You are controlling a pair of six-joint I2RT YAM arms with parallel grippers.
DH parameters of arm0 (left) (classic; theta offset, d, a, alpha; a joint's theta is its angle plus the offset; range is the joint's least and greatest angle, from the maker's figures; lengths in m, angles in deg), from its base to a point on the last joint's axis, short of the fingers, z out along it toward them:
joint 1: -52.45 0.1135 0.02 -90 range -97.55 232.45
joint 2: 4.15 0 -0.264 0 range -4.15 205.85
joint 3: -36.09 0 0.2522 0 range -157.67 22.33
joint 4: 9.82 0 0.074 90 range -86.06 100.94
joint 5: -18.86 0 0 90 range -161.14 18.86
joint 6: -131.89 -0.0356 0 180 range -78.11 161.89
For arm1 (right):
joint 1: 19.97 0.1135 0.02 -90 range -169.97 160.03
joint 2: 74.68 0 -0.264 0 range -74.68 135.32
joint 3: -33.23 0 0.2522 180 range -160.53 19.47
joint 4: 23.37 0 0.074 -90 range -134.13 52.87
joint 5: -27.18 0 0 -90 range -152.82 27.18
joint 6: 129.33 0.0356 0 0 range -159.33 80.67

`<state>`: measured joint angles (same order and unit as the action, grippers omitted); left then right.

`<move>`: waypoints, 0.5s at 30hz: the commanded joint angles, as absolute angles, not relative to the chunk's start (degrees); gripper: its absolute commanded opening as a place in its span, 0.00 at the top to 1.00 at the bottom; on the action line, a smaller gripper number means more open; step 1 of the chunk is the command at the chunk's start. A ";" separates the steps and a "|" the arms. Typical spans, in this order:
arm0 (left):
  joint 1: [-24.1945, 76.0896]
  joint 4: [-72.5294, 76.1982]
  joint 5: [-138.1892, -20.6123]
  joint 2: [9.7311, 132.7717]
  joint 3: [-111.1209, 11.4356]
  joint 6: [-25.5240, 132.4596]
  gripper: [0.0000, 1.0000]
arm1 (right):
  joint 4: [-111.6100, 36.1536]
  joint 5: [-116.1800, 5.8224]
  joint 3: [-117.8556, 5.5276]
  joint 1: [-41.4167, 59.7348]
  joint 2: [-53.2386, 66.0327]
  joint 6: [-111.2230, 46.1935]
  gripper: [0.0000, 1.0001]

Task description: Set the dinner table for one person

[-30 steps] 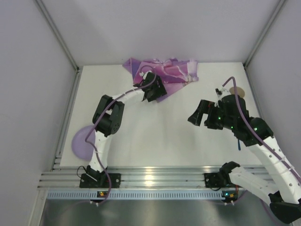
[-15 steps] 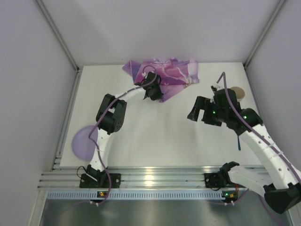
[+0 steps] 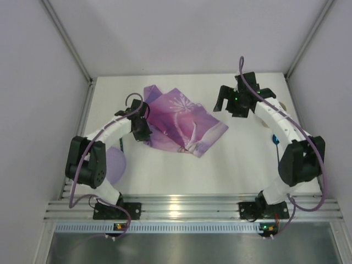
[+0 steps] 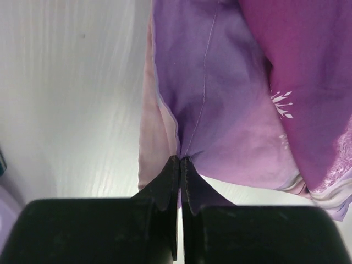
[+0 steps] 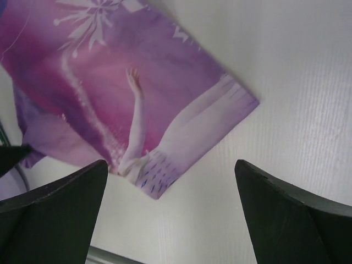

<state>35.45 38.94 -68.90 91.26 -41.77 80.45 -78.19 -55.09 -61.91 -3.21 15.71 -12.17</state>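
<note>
The white dinner table (image 3: 236,159) carries a purple-pink princess placemat (image 3: 184,124), lying crumpled and partly folded left of centre. My left gripper (image 3: 146,134) is shut on the mat's left edge. In the left wrist view the gripper (image 4: 180,158) pinches a fold of the mat (image 4: 231,93) just above the tabletop (image 4: 71,82). My right gripper (image 3: 223,103) is open and empty, hovering above the table beyond the mat's right corner. In the right wrist view the gripper (image 5: 170,165) has wide-spread jaws over the mat's corner (image 5: 137,93).
A lilac plate (image 3: 114,164) lies at the left, partly under my left arm. A blue utensil (image 3: 273,139) and a tan round object (image 3: 282,105) lie at the right, near my right arm. An aluminium rail (image 3: 176,208) runs along the near edge; walls enclose the other sides.
My left gripper has dragged the placemat from the far edge toward the near left, spreading it partly open. My right arm has swung to the far side, right of the mat.
</note>
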 commanded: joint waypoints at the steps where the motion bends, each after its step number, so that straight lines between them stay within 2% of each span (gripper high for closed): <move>1: 34.34 42.60 -67.80 87.17 -38.68 79.42 1.00 | -77.38 -58.07 -65.08 -5.46 21.10 -12.35 0.00; 9: 34.34 43.75 -70.44 85.50 -35.94 79.33 1.00 | -66.85 -50.08 -56.74 -5.47 28.23 -13.31 0.01; 15: 34.34 45.42 -70.26 85.93 -37.70 77.75 1.00 | -65.26 -52.36 -56.91 -5.55 33.15 -14.98 0.01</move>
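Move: The napkin's right-hand corner lies about 3 cm ahead of the right gripper, 2 cm to its right and some 16 cm below. The napkin's near corner is roughly 9 cm back and 9 cm left of that gripper, and the wooden cup 6 cm ahead and 20 cm right. The left gripper already pinches the napkin's left part, to go to bare table about 5 cm back, 1 cm left and 4 cm below; the plate is 9 cm back and 13 cm left. Lower the right gripper about 13 cm, almost straight down, to just over the napkin's right-hand corner, fingers wide open, tipping them some 15 degrees nearer to vertical. Meanwhile draw the left gripper back about 5 cm and slightly down, easing to a stop with the fingers still shut on the napkin, to drag its left part towards the bases. ##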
